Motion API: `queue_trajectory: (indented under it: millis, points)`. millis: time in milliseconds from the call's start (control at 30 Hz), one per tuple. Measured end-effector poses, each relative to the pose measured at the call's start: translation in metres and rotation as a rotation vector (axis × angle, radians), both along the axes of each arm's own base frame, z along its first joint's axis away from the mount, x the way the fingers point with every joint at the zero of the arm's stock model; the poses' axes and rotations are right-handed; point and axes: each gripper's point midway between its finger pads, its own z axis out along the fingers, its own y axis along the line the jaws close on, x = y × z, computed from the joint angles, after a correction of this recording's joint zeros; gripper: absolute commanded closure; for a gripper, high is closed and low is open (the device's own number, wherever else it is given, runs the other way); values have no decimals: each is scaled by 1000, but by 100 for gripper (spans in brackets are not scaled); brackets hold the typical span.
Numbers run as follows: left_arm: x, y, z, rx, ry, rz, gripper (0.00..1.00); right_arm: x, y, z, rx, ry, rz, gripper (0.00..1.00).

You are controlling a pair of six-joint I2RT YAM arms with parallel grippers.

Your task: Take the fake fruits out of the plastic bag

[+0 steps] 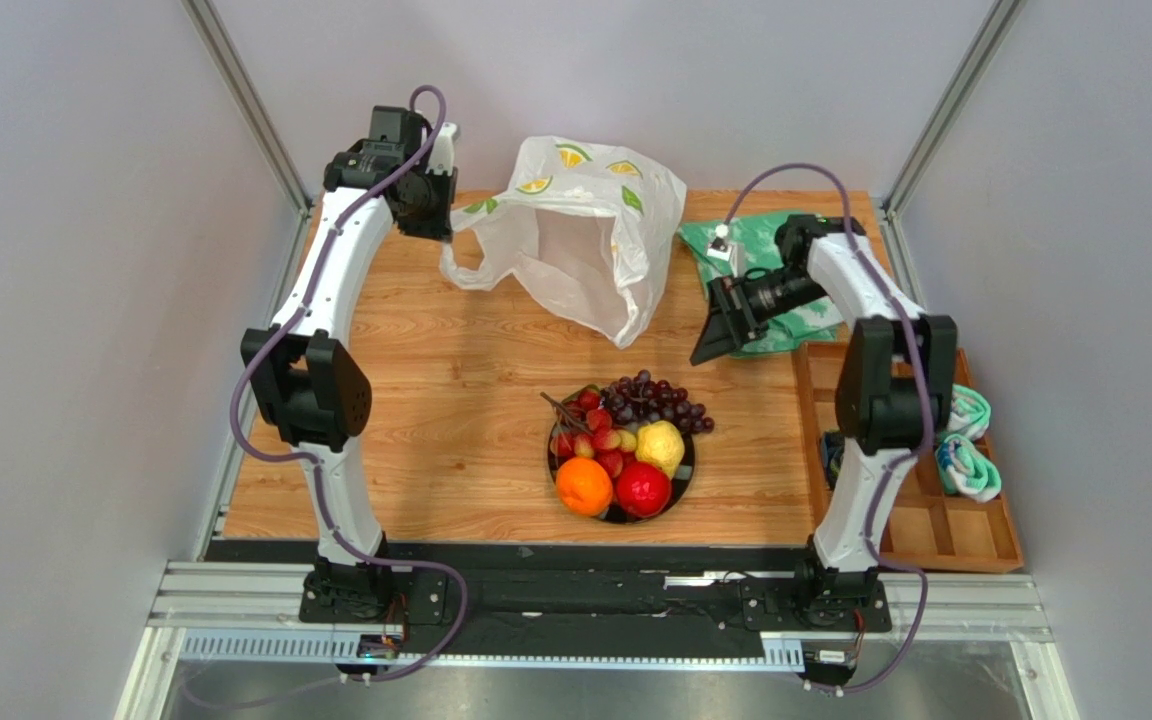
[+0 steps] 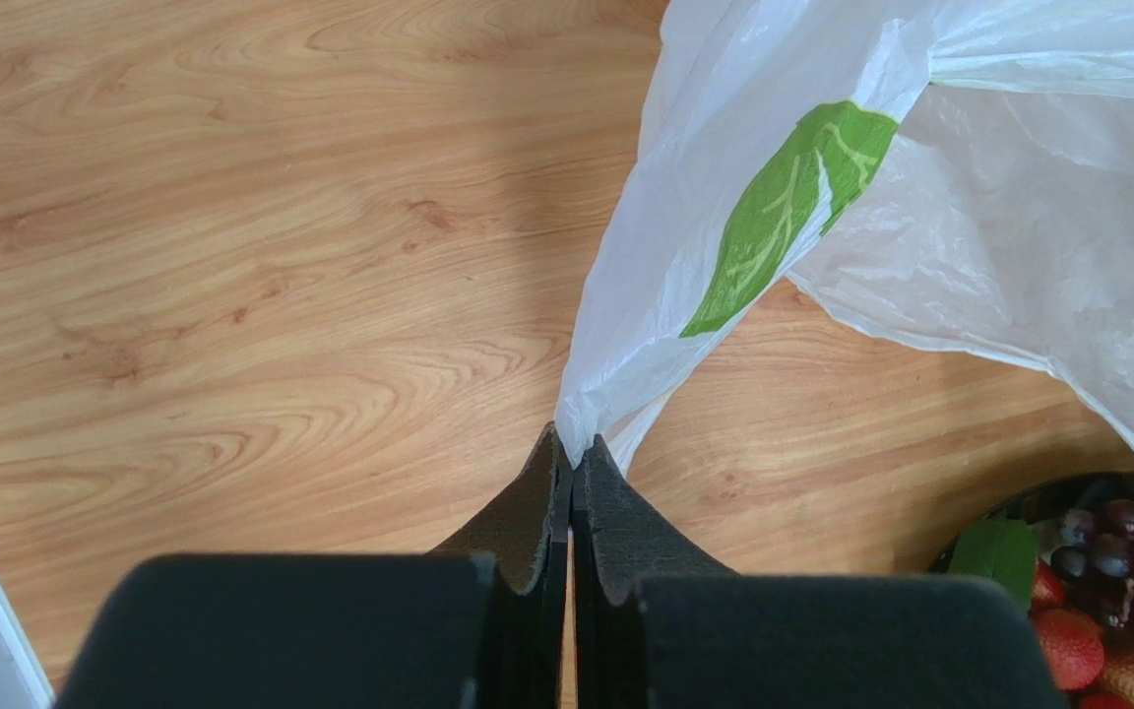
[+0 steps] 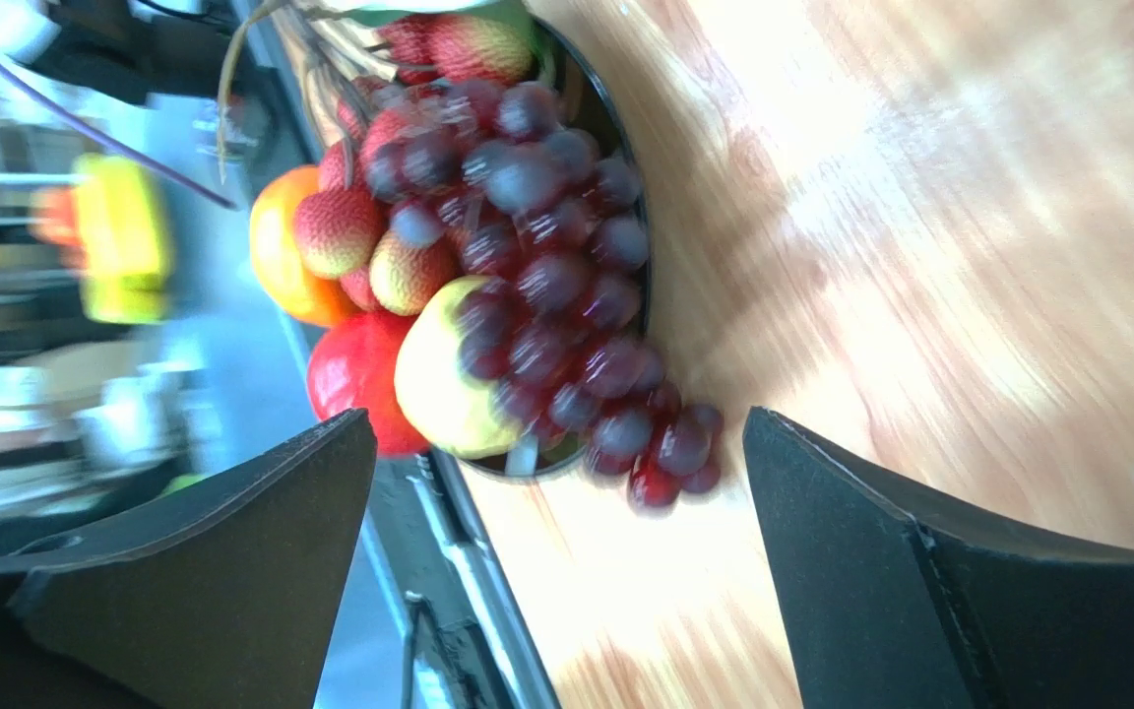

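The white plastic bag point(image 1: 590, 240) hangs at the back of the table, held up by its left handle. My left gripper point(image 1: 447, 218) is shut on that handle; in the left wrist view the bag point(image 2: 765, 237) runs into the closed gripper point(image 2: 573, 451). The fruits lie on a dark-rimmed plate point(image 1: 683, 477) near the front: orange point(image 1: 584, 486), red apple point(image 1: 642, 489), yellow lemon point(image 1: 660, 446), purple grapes point(image 1: 657, 402), berry cluster point(image 1: 591, 428). My right gripper point(image 1: 717, 338) is open and empty, right of the bag. In its wrist view the grapes point(image 3: 558, 281) and plate show between its fingers point(image 3: 558, 443).
A green-and-white patterned cloth point(image 1: 748, 248) lies at the back right behind my right arm. A wooden compartment tray point(image 1: 935, 518) with a rolled cloth point(image 1: 970, 450) stands along the right edge.
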Motion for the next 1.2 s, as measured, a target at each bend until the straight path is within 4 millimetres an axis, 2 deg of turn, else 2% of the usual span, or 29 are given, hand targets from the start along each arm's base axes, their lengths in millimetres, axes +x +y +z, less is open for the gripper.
queue_trajectory:
  millis: [67, 167, 233, 267, 367, 467, 533, 567, 633, 800, 1000, 1100, 1200]
  points:
    - [-1, -1, 0, -4, 4, -4, 100, -5, -7, 29, -32, -130, 1, 0]
    - [-2, -3, -1, -12, 8, -11, 100, -26, -18, 69, -80, -411, -1, 1]
    - [-3, -4, -1, -17, 11, -16, 100, -42, -23, 80, -109, -565, 3, 7]
    - [-3, -4, -1, -17, 12, -16, 100, -49, -25, 80, -129, -635, 29, 18]
    - [-4, -3, -1, -14, 16, -19, 100, -57, -26, 56, -215, -714, 142, 27]
    - [-4, -3, -2, -10, 17, -22, 100, -59, -33, 1, -295, -703, 238, 27]
    - [-5, -3, -2, -8, 18, -25, 100, -70, -42, -25, -332, -685, 284, 27]
    - [-5, -3, -3, -8, 21, -25, 100, -72, -44, -32, -342, -686, 298, 28]
    - [-6, -2, -5, -5, 26, -23, 100, -69, -46, -37, -357, -719, 326, 28]
    - [-8, 1, -11, 12, 41, -18, 100, -49, -37, -44, -349, -773, 380, 29]
    - [-13, 4, -20, 36, 62, -26, 100, -56, -18, -72, -329, -733, 507, 37]
    - [-14, 6, -21, 43, 65, -26, 100, -58, -12, -83, -326, -705, 545, 49]
    - [-15, 7, -21, 47, 66, -24, 100, -52, -12, -87, -337, -699, 546, 67]
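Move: From the right hand the dark grapes' middle lies some 5 cm left, 3 cm back and 9 cm below, the bunch's free end hanging off the plate towards the hand. The yellow pear is about 8 cm back and 5 cm left, the red fruit 13 cm back and 7 cm left, both roughly 8 cm down. From the left hand, still holding the bag's handle, the grapes are about 18 cm back, 25 cm right and 18 cm below. Right hand arcs up and back, then down some 16 cm to the grapes' free end, rolling, fingers half closing. ##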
